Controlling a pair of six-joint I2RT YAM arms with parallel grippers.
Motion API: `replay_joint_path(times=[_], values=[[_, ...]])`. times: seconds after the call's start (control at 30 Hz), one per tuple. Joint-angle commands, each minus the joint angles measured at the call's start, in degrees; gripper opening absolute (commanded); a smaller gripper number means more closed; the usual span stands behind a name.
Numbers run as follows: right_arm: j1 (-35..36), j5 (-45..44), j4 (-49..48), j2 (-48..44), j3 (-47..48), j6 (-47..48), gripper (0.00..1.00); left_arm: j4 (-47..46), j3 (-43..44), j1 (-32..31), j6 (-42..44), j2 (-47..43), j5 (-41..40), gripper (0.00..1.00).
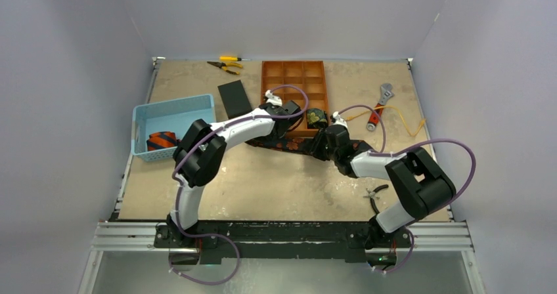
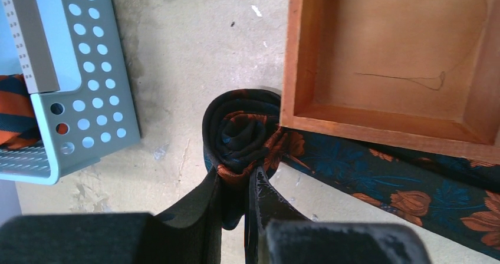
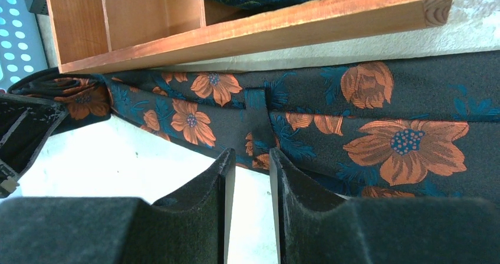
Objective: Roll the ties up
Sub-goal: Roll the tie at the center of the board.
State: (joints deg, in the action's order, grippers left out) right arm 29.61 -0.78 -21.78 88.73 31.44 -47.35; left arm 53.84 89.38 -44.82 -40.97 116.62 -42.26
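A dark tie (image 3: 330,108) with orange flowers lies flat along the front of the wooden tray (image 3: 247,31). Its left end is wound into a roll (image 2: 242,131) beside the tray's corner (image 2: 295,114). My left gripper (image 2: 236,178) is shut on the lower rim of that roll. My right gripper (image 3: 250,158) is open by a narrow gap, its tips at the near edge of the flat tie, with nothing between them. A rolled green-gold tie (image 1: 316,117) sits in a tray compartment. A navy tie with orange stripes (image 1: 162,140) lies in the blue basket (image 1: 172,107).
A black pad (image 1: 234,98) lies left of the tray, with yellow-handled pliers (image 1: 226,64) behind it. A wrench (image 1: 381,102) and a yellow cord (image 1: 404,120) lie at the right. Small pliers (image 1: 376,194) rest near the right arm's base.
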Motion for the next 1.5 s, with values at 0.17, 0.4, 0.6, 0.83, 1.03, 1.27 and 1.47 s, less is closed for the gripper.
replay_joint_path(times=[0.17,0.4,0.6,0.83,1.03,1.27,1.47], values=[[0.01,-0.73,-1.95,-2.76,-2.44,0.77,0.35,-2.05,3.33,-1.75,1.81,3.31,3.56,0.00],[-0.23,-0.16,-2.14,-3.75,-2.88,1.03,0.37,-5.11,2.64,-2.42,3.42,2.56,7.83,0.22],[-0.30,0.50,-1.86,-4.59,-2.94,1.30,0.39,-8.22,1.81,-2.38,5.01,0.62,12.12,0.40],[-0.28,0.69,-1.18,-6.58,-3.05,2.18,0.40,-12.08,0.42,-2.39,6.40,-2.11,16.45,0.48],[-0.26,4.24,-1.48,-9.15,-3.35,5.10,0.46,-17.69,-4.27,-1.33,7.97,-8.37,21.23,0.54],[0.03,10.65,-3.34,-8.55,-0.67,6.18,0.53,-23.33,-11.62,5.09,7.97,-16.29,28.27,0.55],[4.45,12.87,-2.28,-4.47,6.57,4.52,0.57,-30.71,-22.45,14.70,7.82,-26.47,35.28,0.55]])
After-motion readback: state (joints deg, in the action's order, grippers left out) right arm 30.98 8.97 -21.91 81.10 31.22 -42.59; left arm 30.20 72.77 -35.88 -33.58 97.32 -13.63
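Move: The left hand already pinches the near side of the tie roll, whose middle is about 2 cm ahead of it and 2 cm lower. The tray's middle lies some 14 cm ahead and 12 cm right of that hand, and the blue basket's about 22 cm left and 5 cm ahead. From the right hand, the roll is about 17 cm left and 2 cm ahead; the strip's narrow loop is roughly 2 cm ahead and 2 cm below, the green tie about 9 cm ahead and 1 cm right. Still pinching the roll, the left hand carries it a good 2 cm right and slightly down, then opens to about half and lets go. It runs on right to nearly 8 cm in all, then swings up and back left over the roll, right side tilting up some 30 degrees. The right hand eases back 1 cm over the strip, then rises about 5 cm and drifts left towards the roll, opening wider. ##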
